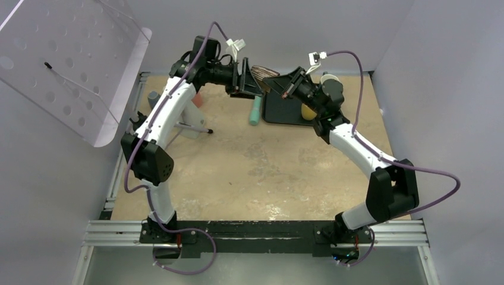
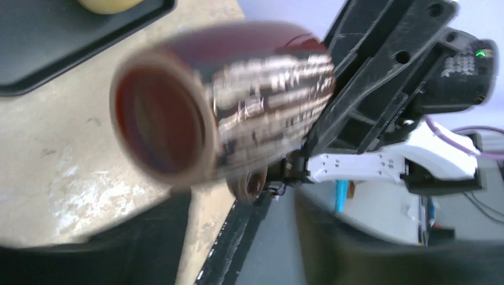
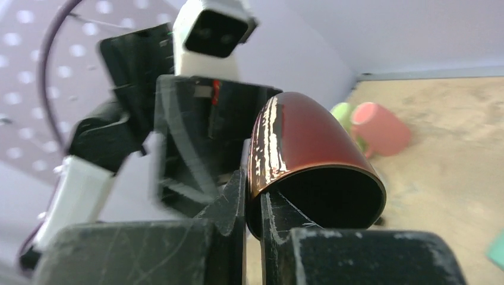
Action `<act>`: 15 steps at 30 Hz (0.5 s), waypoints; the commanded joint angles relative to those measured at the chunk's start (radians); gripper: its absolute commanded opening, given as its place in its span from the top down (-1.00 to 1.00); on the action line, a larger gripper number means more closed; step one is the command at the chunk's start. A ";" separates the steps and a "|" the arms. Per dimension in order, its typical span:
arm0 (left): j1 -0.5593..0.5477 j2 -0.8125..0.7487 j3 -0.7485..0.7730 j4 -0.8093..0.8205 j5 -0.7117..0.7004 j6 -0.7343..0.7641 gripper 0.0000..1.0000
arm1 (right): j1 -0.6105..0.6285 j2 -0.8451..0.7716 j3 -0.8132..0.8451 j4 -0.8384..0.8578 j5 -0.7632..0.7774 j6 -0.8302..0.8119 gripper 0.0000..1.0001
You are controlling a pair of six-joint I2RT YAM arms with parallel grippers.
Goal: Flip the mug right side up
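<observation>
The mug (image 1: 263, 73), glossy dark red-brown, hangs on its side in the air above the back of the table. My right gripper (image 3: 252, 178) is shut on the mug (image 3: 303, 142) at its rim, one finger inside the mouth and one outside. The mug's other end points at my left gripper (image 1: 246, 84). In the left wrist view the mug (image 2: 255, 101) is blurred. The left gripper (image 2: 243, 237) stands open below it, with its dark fingers (image 2: 89, 249) apart and off the mug. The right gripper (image 1: 285, 88) meets it from the right.
A black tray (image 1: 279, 113) with a yellow thing (image 1: 308, 111) lies under the right arm, and a teal object (image 1: 255, 111) lies beside it. A pink cup (image 3: 380, 127) and a green thing (image 3: 342, 113) lie at the back left. A clear perforated panel (image 1: 65, 59) leans at the far left.
</observation>
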 commanded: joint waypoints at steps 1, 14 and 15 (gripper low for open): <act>-0.009 -0.054 0.043 -0.181 -0.286 0.265 -0.92 | -0.042 -0.059 0.129 -0.306 0.183 -0.296 1.00; 0.011 -0.061 0.043 -0.278 -0.917 0.697 -1.00 | -0.037 0.450 0.906 -1.387 0.556 -1.011 1.00; 0.013 -0.063 0.032 -0.276 -0.930 0.710 -1.00 | -0.035 0.468 0.913 -1.394 0.571 -1.022 1.00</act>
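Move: My right hand already has the brown mug, high over the table. The black tray's middle lies about 15 cm ahead, 15 cm to the right and some 37 cm below it. In the tray the yellow mug stands 12 cm ahead and 18 cm right of my hand; the teal bottle lies 16 cm ahead, 4 cm left. From my left hand, the brown mug is only 4 cm right and 2 cm ahead, the pink mug about 25 cm left, 20 cm ahead and 30 cm below. I keep my right fingers shut on the brown mug's wall and swing the mug about 15 cm forward towards the tray, also to the right and down. That wrist rolls its left side down and turns clockwise, over 50 degrees in all, tipping the fingers from upward to slightly downward. My left fingers, already parting, spread fully as that hand draws off left, down and a bit forward, its wrist rolling left side up. ##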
